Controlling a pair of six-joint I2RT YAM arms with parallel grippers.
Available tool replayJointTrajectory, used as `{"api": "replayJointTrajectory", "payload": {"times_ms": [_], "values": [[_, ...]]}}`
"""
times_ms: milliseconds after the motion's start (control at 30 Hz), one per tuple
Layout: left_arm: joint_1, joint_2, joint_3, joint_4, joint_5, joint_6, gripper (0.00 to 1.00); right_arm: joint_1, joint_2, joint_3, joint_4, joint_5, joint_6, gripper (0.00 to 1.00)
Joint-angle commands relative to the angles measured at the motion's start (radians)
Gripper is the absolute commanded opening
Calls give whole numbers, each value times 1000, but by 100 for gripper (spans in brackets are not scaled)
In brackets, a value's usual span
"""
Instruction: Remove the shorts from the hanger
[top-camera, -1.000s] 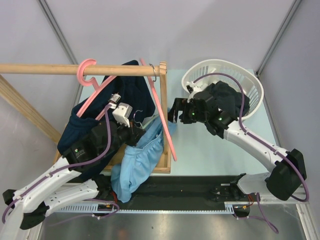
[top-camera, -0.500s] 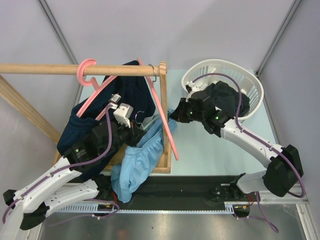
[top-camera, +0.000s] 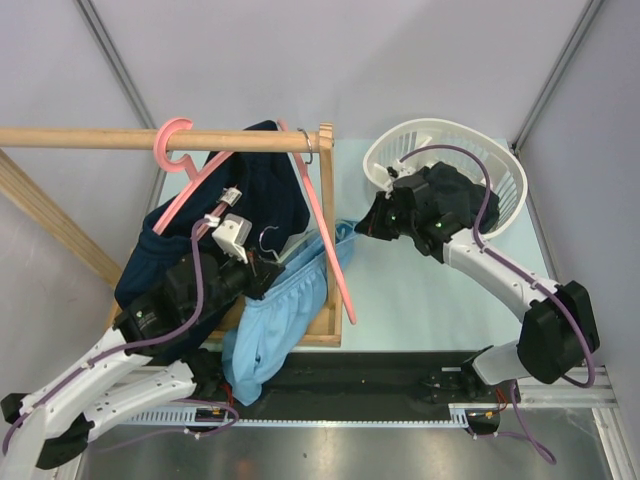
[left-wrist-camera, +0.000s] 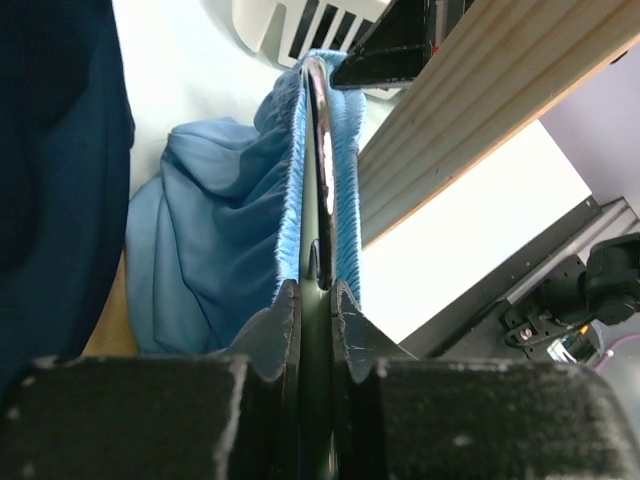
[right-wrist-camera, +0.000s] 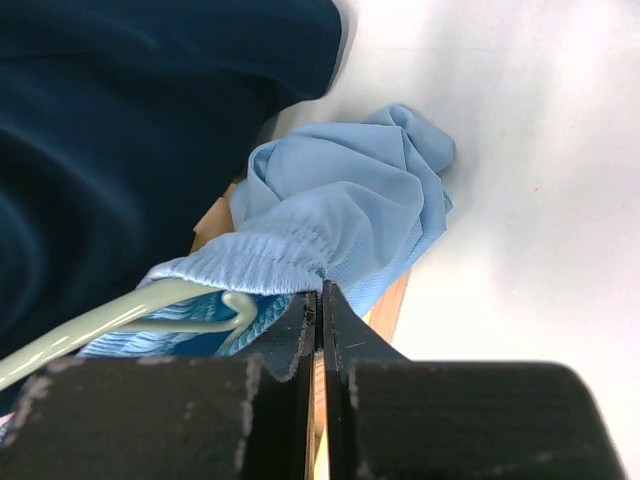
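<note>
Light blue shorts (top-camera: 285, 315) hang on a pale green hanger (right-wrist-camera: 120, 315) in front of the wooden rack. My left gripper (top-camera: 262, 268) is shut on that hanger; in the left wrist view (left-wrist-camera: 316, 290) the blue waistband (left-wrist-camera: 345, 170) runs along it. My right gripper (top-camera: 364, 226) is shut on the waistband's end (right-wrist-camera: 300, 255), its jaws pressed together on the fabric (right-wrist-camera: 320, 295). Dark navy shorts (top-camera: 255, 180) hang on a pink hanger (top-camera: 322, 225) hooked over the wooden rod (top-camera: 90, 138).
A white basket (top-camera: 505, 170) at the back right holds a dark pair of shorts (top-camera: 455, 195). The rack's wooden post (top-camera: 327, 180) and base bar (top-camera: 330, 325) stand between the two arms. Grey walls close in at the sides.
My right gripper turned and shifted slightly right and back, taking the blue waistband's end with it. My left gripper drew a little down and left with the hanger.
</note>
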Motion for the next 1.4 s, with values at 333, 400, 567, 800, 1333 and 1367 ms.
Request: {"api": "replayJointTrajectory", "payload": {"times_ms": [333, 400, 567, 800, 1333, 1367], "values": [[-2, -120, -9, 155, -62, 32, 0, -161, -16, -42, -17, 61, -66, 0], [-2, -118, -3, 159, -61, 40, 0, -156, -28, -42, -3, 35, -75, 0], [-2, -131, -61, 280, -70, 34, 0, -93, -18, -42, 48, -44, -87, 0], [-2, -85, -145, 530, -180, 25, 0, -33, -10, -40, 137, -171, -12, 0], [-2, 55, -189, 932, -375, 298, 0, -66, -41, -23, 309, -294, 115, 0], [-2, 63, -157, 859, -392, 275, 0, -79, -44, -16, 304, -294, 120, 0]]}}
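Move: The left hand grips the green hanger; the blue shorts' waistband end lies about 12 cm ahead, 16 cm right and 6 cm below it, with the navy shorts some 8 cm ahead and 6 cm left. The right hand already pinches that waistband end, the hanger's tip about 3 cm left and 2 cm back inside it; the basket is roughly 11 cm ahead, 21 cm right and 12 cm below. Left hand carries its hanger forward and up some 10 cm, tipping upward; right tugs waistband right, then up-left. ##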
